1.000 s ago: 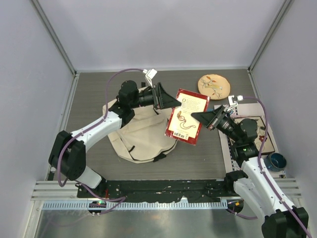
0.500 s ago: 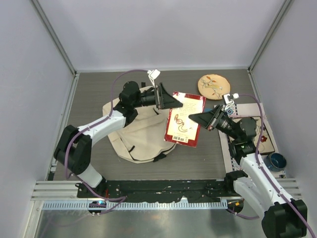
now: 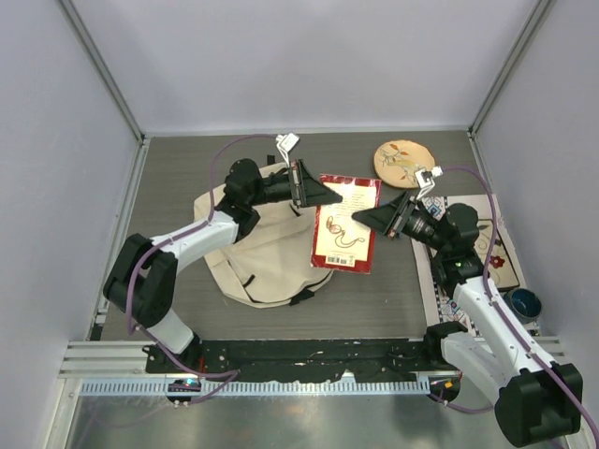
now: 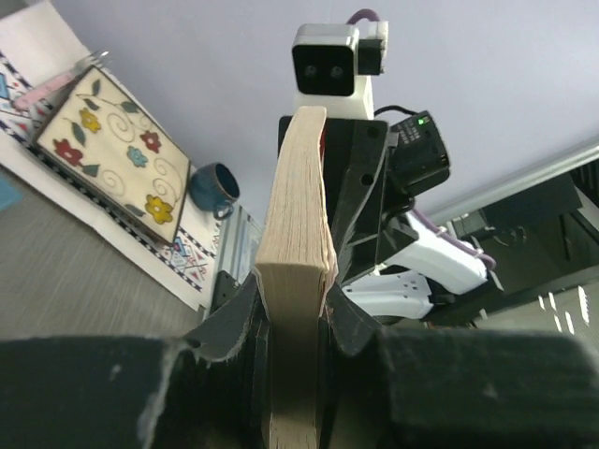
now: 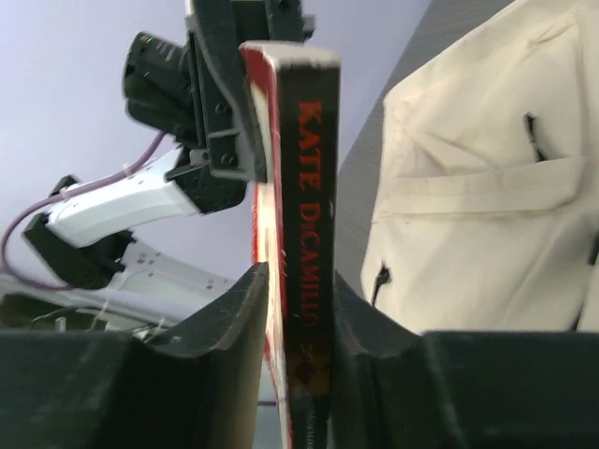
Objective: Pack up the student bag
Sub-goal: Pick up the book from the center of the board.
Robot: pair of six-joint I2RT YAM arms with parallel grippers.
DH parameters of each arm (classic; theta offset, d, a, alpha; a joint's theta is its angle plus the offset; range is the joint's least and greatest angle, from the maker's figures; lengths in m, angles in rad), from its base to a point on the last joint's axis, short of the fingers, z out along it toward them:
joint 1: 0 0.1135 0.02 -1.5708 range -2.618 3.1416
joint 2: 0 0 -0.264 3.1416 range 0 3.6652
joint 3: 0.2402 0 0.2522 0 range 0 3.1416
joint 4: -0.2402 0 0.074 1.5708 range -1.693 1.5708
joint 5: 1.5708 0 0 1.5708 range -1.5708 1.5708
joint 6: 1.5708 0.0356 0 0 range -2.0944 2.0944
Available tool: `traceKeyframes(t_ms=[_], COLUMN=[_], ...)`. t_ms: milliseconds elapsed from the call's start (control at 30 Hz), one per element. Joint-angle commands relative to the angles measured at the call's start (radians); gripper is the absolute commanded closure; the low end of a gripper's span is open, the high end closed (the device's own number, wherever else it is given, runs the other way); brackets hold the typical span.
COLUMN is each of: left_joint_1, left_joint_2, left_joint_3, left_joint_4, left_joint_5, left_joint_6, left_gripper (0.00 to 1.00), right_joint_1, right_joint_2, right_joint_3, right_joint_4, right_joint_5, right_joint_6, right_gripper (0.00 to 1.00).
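Note:
A red and cream book (image 3: pixel 344 224) hangs above the table just right of the student bag (image 3: pixel 257 253), a cream backpack lying flat with black straps. My left gripper (image 3: pixel 323 195) is shut on the book's upper left edge; in the left wrist view its page edge (image 4: pixel 295 234) sits clamped between the jaws (image 4: pixel 292 313). My right gripper (image 3: pixel 367 217) is opening on the book's right side; in the right wrist view the black spine (image 5: pixel 316 178) stands between its jaws (image 5: pixel 298 304), with the bag's front pocket (image 5: pixel 487 187) to the right.
A round tan embroidered disc (image 3: pixel 404 163) lies at the back right. A floral mat (image 3: pixel 496 257) and a blue cup (image 3: pixel 522 303) sit along the right edge, behind my right arm. Grey walls close in the table on three sides.
My left gripper has closed on the book's edge. The book, now being let go by my right gripper, has shifted left toward the bag and turned more upright.

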Motion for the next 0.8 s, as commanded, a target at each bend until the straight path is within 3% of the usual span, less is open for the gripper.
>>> traceKeyframes(t_ms=[0,100,233,400,767], left_joint_1=[-0.009,-0.008,-0.006,0.0,0.001], left_joint_2=[-0.117,-0.216,-0.339,-0.494,-0.778], left_joint_3=[-0.024,-0.036,-0.113,-0.193,-0.343], left_joint_4=[-0.184,-0.442,-0.54,-0.616,-0.686], left_joint_5=[-0.071,-0.264,-0.485,-0.695,-0.999], left_joint_6=[0.148,0.257,0.266,0.248,0.18], left_gripper=[1.0,1.0,1.0,1.0,1.0], right_joint_1=[0.0,-0.002,-0.002,0.0,0.015], right_joint_2=[-0.002,-0.028,-0.08,-0.158,-0.207], right_joint_3=[0.123,0.123,0.044,-0.103,-0.154], right_joint_4=[-0.243,-0.383,-0.446,-0.402,-0.382], right_joint_5=[0.173,0.293,0.388,0.381,0.344], right_joint_6=[-0.175,-0.226,-0.202,-0.091,-0.042], right_gripper=[0.51,0.3,0.27,0.25,0.19])
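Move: Both hands still hold the book: its middle lies about 4 cm right of the left hand and 6 cm back, nearly level, and about 3 cm left of the right hand and 2 cm back. The left hand is to carry it to the bag, centred some 17 cm left and 5 cm ahead, about 27 cm below. From the right hand, the blue notebook is roughly 13 cm right, 14 cm ahead and well below. The left hand keeps its pinch on the book's edge and carries it about 13 cm left over the bag, sinking 3 cm or so and swinging some 50 degrees counter-clockwise, fingers dipping slightly. The right hand opens and lets go of the book, slips forward and right off its spine edge, then drops about 12 cm clear of it, turning a little clockwise and tipping down. ##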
